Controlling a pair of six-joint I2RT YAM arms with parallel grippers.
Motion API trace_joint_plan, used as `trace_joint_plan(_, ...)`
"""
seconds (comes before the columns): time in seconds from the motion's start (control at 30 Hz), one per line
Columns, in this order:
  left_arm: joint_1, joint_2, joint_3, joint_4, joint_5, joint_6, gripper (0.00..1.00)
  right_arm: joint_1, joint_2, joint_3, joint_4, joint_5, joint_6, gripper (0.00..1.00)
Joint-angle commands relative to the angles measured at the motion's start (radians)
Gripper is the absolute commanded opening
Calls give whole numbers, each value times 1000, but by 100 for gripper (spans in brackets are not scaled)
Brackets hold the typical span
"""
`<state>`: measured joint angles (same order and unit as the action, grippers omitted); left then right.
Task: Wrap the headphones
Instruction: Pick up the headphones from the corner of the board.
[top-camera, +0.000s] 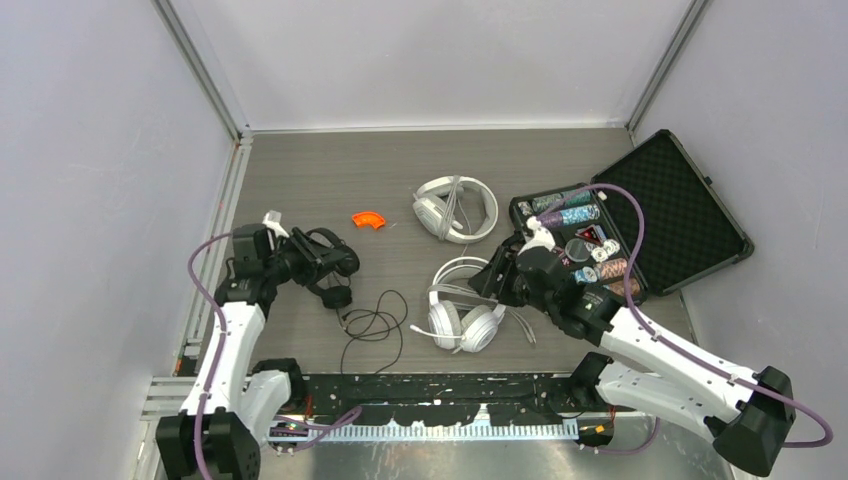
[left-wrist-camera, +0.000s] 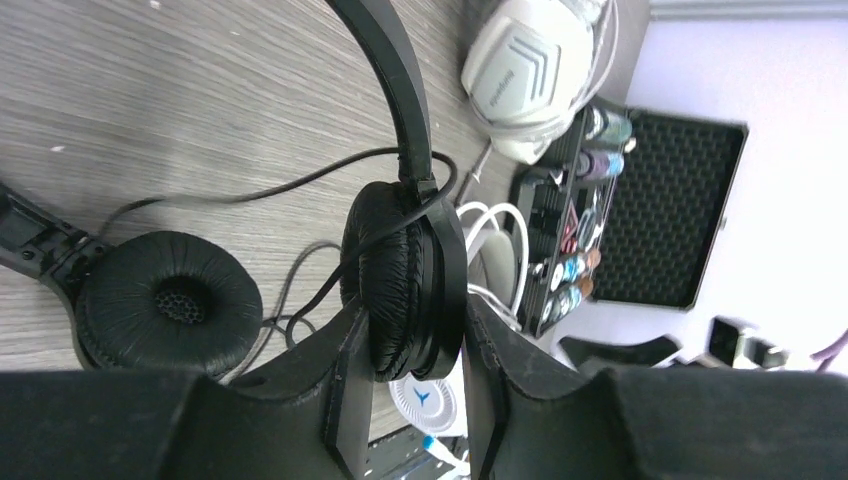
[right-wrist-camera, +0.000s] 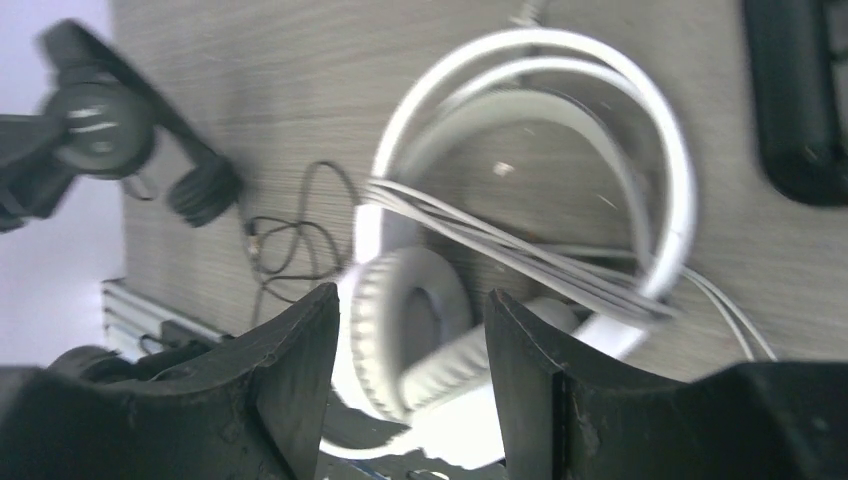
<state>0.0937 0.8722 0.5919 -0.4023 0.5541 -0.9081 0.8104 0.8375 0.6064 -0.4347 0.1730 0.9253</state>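
Observation:
My left gripper (top-camera: 303, 262) (left-wrist-camera: 415, 375) is shut on one padded cup of the black headphones (top-camera: 335, 262) (left-wrist-camera: 400, 265), holding it edge-on between the fingers at the left of the table. The other black cup (left-wrist-camera: 165, 300) hangs just beside it, and the black cord (top-camera: 374, 325) trails in loose loops on the table. My right gripper (top-camera: 502, 280) (right-wrist-camera: 412, 300) stands open just above a white pair of headphones (top-camera: 465, 312) (right-wrist-camera: 640, 130), with one cup below the gap and white cords lying across its band. A second white pair (top-camera: 456, 208) lies farther back.
An open black foam-lined case (top-camera: 690, 205) with chips sits at the right, close behind my right arm. A small orange piece (top-camera: 369, 219) lies left of the far white pair. Grey walls close in on both sides and the back.

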Motion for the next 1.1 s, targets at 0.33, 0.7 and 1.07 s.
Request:
trace_joint_plan(0.33,-85,-45,70,106,203,126,30,36,214,305,417,-111,-194,66)
trace_joint_plan(0.7,-127,-137,37,257,356,62,29,89,601,660,368,-159,-245,61)
trace_joint_plan(1.07,-219,-136,62,265,339,109,29,120,834,923,118,-135,-306,63)
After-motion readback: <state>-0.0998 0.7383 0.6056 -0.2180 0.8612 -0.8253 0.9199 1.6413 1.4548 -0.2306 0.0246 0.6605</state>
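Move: The black headphones are already in the left fingers by one earcup, their middle about 3 cm left of that hand point and 3 cm below, level fore and aft. From the right hand they lie some 30 cm left and 5 cm forward, at about its height. On the table 11 cm below the right hand, the white mic headset is 3 cm left and 6 cm back, and the wrapped white headphones are 5 cm left and 15 cm forward. The black headphones, still gripped by one earcup, are brought about 8 cm right, 8 cm up and 5 cm back by the left hand, which turns clockwise and tips its fingers upward. Meanwhile the open right hand first rises steeply off the mic headset, then sweeps left and forward, about 21 cm left in all, turning some 20 degrees counter-clockwise, to the headband; its fingers stay open. ##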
